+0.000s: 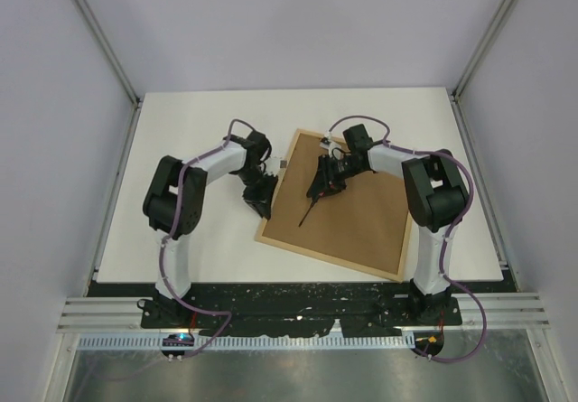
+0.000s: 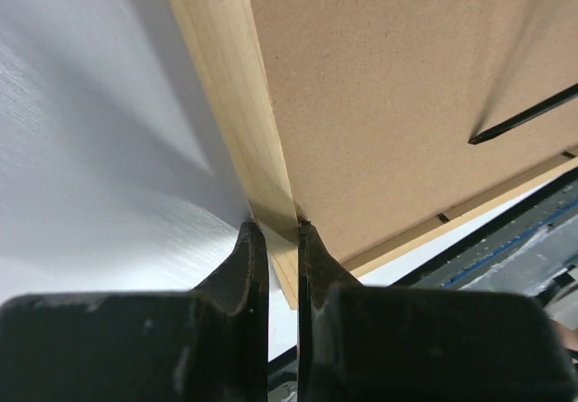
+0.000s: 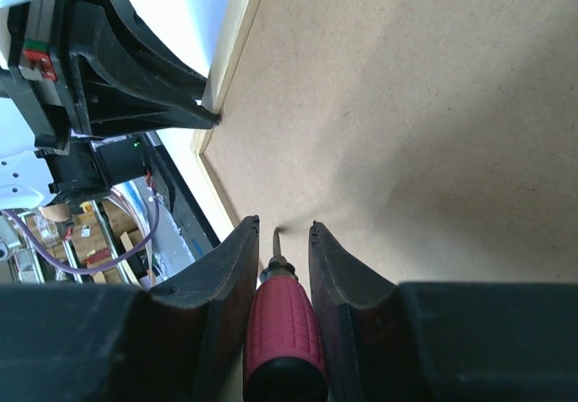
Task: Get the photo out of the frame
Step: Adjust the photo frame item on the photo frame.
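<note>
The frame [image 1: 352, 217] lies face down and slanted on the white table, its brown fibreboard back up. My left gripper [image 1: 260, 205] is at the frame's near left corner. In the left wrist view it [image 2: 275, 228] is shut on the light-wood rail [image 2: 235, 86], one finger on each side. My right gripper [image 1: 321, 185] hovers over the back's upper left part, shut on a red-handled screwdriver [image 3: 282, 321]. The screwdriver's thin shaft [image 1: 309, 210] slants down to the board [image 3: 406, 104]. The photo is hidden under the back.
A small dark piece [image 1: 283, 163] of my left arm's wrist mount shows just left of the frame's upper left rail. Small black tabs [image 2: 442, 217] sit along the back's near edge. The arm bases stand on a black rail [image 1: 298, 298] along the table's front edge.
</note>
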### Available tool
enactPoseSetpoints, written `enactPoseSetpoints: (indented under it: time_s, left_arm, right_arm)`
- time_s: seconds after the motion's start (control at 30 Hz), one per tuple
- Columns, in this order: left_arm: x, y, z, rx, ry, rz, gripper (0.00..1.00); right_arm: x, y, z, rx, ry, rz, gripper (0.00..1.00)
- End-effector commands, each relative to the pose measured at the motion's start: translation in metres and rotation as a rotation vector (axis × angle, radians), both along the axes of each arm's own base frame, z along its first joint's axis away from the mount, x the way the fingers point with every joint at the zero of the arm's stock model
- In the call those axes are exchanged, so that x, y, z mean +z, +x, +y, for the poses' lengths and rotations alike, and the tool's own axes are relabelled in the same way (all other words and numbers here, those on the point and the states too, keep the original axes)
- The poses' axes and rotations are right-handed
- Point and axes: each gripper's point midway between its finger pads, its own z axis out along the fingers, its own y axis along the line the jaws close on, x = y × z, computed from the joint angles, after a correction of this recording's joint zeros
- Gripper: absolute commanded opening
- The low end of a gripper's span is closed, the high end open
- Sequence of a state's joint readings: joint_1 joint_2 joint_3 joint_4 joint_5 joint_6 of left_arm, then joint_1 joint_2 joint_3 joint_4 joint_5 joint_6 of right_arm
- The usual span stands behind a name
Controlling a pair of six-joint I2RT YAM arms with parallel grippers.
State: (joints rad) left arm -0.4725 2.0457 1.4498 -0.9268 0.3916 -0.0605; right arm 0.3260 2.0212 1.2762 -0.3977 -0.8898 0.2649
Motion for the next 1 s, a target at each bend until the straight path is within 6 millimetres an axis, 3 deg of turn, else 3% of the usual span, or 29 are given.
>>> enactPoseSetpoints:
  time_s: [0.0, 0.43, 0.6, 0.77, 0.97]
  left_arm:
    - [-0.004, 0.008, -0.004, -0.023, -0.144, -0.029, 0.0]
    - [0.013, 0.01, -0.008, 0.084, -0.319, 0.022, 0.0]
    - [0.033, 0.023, -0.009, 0.085, -0.358, -0.015, 0.01]
    - [0.058, 0.049, -0.011, 0.071, -0.359, -0.065, 0.29]
    - [0.065, 0.092, -0.019, 0.095, -0.328, -0.111, 0.46]
  right_arm:
    - [-0.019, 0.014, -0.007, 0.008, -0.057, -0.087, 0.08]
    - [-0.014, 0.011, -0.001, 0.023, -0.003, -0.054, 0.08]
    - [0.003, 0.021, 0.0, 0.019, 0.037, -0.078, 0.08]
    - [0.04, 0.061, -0.002, -0.029, 0.071, -0.161, 0.08]
    - [0.067, 0.121, -0.009, -0.157, 0.104, -0.219, 0.08]
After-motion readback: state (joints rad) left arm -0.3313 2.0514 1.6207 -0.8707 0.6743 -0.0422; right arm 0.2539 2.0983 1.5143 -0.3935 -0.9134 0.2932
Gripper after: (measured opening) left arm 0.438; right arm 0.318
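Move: My left hand is already shut on the left wooden rail of the photo frame, with a dark tab right at the fingertips. From it the near left corner lies about 6 cm back and 2 cm left, the far left corner some 21 cm ahead and 8 cm right. My right hand holds the screwdriver, its tip about 8 cm back, 4 cm left and 4 cm below; the same far corner is roughly 16 cm ahead and 4 cm left of that hand. First I keep my left fingers on the rail and roll that hand about 15 degrees in place, fingertips leaning more to the right. Then I open them, let go of the rail and draw off quickly, about 7 cm forward and 6 cm up, following the rail towards the far left corner. My right hand waits, then sweeps some 8 cm forward and 4 cm up, still gripping the screwdriver and lifting its tip clear of the backing board. ##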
